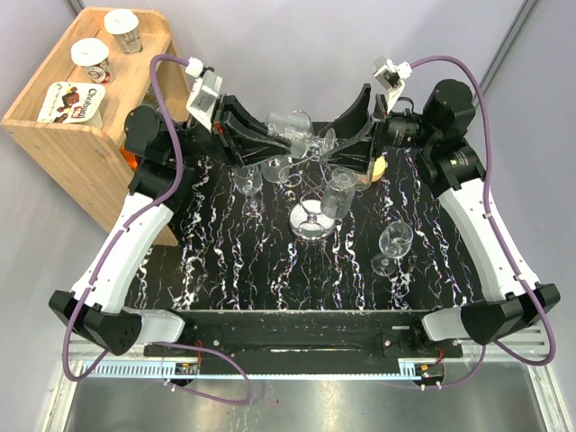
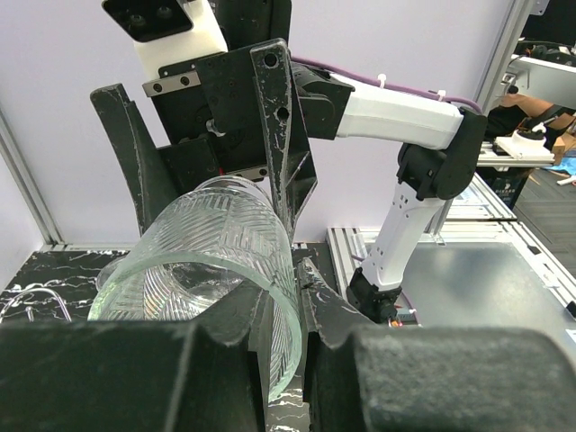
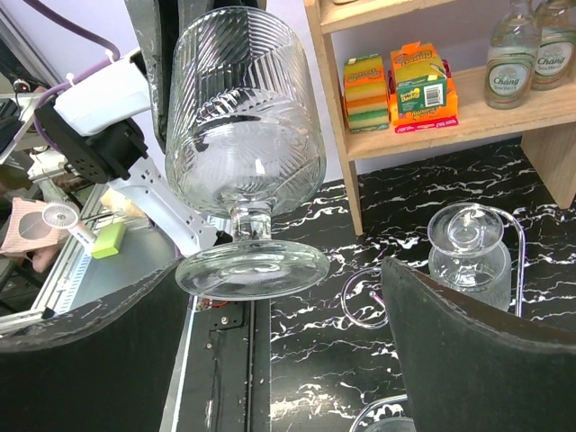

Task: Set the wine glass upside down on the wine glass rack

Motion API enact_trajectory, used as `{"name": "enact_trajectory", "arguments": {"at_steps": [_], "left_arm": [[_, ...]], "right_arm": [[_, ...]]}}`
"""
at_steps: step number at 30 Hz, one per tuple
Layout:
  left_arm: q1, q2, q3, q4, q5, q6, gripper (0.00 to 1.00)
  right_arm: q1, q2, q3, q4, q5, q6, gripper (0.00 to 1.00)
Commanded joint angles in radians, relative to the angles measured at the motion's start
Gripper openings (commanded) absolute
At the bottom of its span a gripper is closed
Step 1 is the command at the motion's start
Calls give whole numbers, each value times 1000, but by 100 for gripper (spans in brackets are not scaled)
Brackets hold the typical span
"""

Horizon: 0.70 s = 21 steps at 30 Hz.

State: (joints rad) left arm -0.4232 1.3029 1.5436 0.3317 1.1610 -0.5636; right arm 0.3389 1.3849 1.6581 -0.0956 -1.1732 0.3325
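The wine glass (image 1: 295, 133), clear with a ribbed bowl, is held sideways in the air above the back of the table. My left gripper (image 1: 270, 135) is shut on the bowl's rim wall (image 2: 270, 297), one finger inside and one outside. My right gripper (image 1: 346, 139) is open, and its fingers (image 3: 477, 351) stand on either side of the glass's round foot (image 3: 252, 268). There is a gap on the right side. The wine glass rack (image 1: 297, 229), chrome with a mirror-like disc base, stands mid-table, in front of and below the held glass. Several wire loops show in the right wrist view.
Other glasses hang upside down on the rack (image 1: 247, 178) (image 3: 468, 252). A further glass (image 1: 394, 241) stands upright on the black marbled table at the right. A wooden shelf (image 1: 90, 126) with cups, sponges (image 3: 396, 85) and bottles stands at the back left.
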Motion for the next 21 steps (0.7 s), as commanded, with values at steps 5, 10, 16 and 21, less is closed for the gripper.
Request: {"name": "enact_trajectory", "arguments": {"at_steps": [5, 10, 16, 21], "left_arm": [[-3, 6, 1, 130, -9, -30, 0], [-3, 2, -14, 127, -9, -21, 0], [-2, 4, -14, 124, -10, -15, 0], [-3, 12, -16, 154, -11, -33, 0]], "right_arm": [[5, -10, -4, 76, -26, 43, 88], [6, -14, -8, 76, -29, 43, 79], [6, -17, -12, 74, -34, 43, 57], [6, -18, -14, 74, -40, 43, 53]]}}
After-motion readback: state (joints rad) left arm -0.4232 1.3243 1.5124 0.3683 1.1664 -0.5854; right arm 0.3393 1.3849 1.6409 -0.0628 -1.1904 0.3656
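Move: The right hand is almost at the foot of the sideways-held wine glass, which sits about 1 cm back and 1 cm above its finger point. From there the rack's top lies some 3 cm ahead, 2 cm left and 13 cm down; the front rack glass 6 cm ahead, 10 cm left, 16 cm down; the near rack glass level, 4 cm right, 22 cm down. From the left hand, the foot is about 9 cm right, 3 cm forward, 2 cm lower. The right fingers close by roughly a third of their opening onto the wine glass's foot, pinching its front and back edges while that hand stays in place. The left hand, still shut on the wall of the bowl at its rim, first eases about 1.5 cm down and forward to bring the foot squarely between them, then holds still. ##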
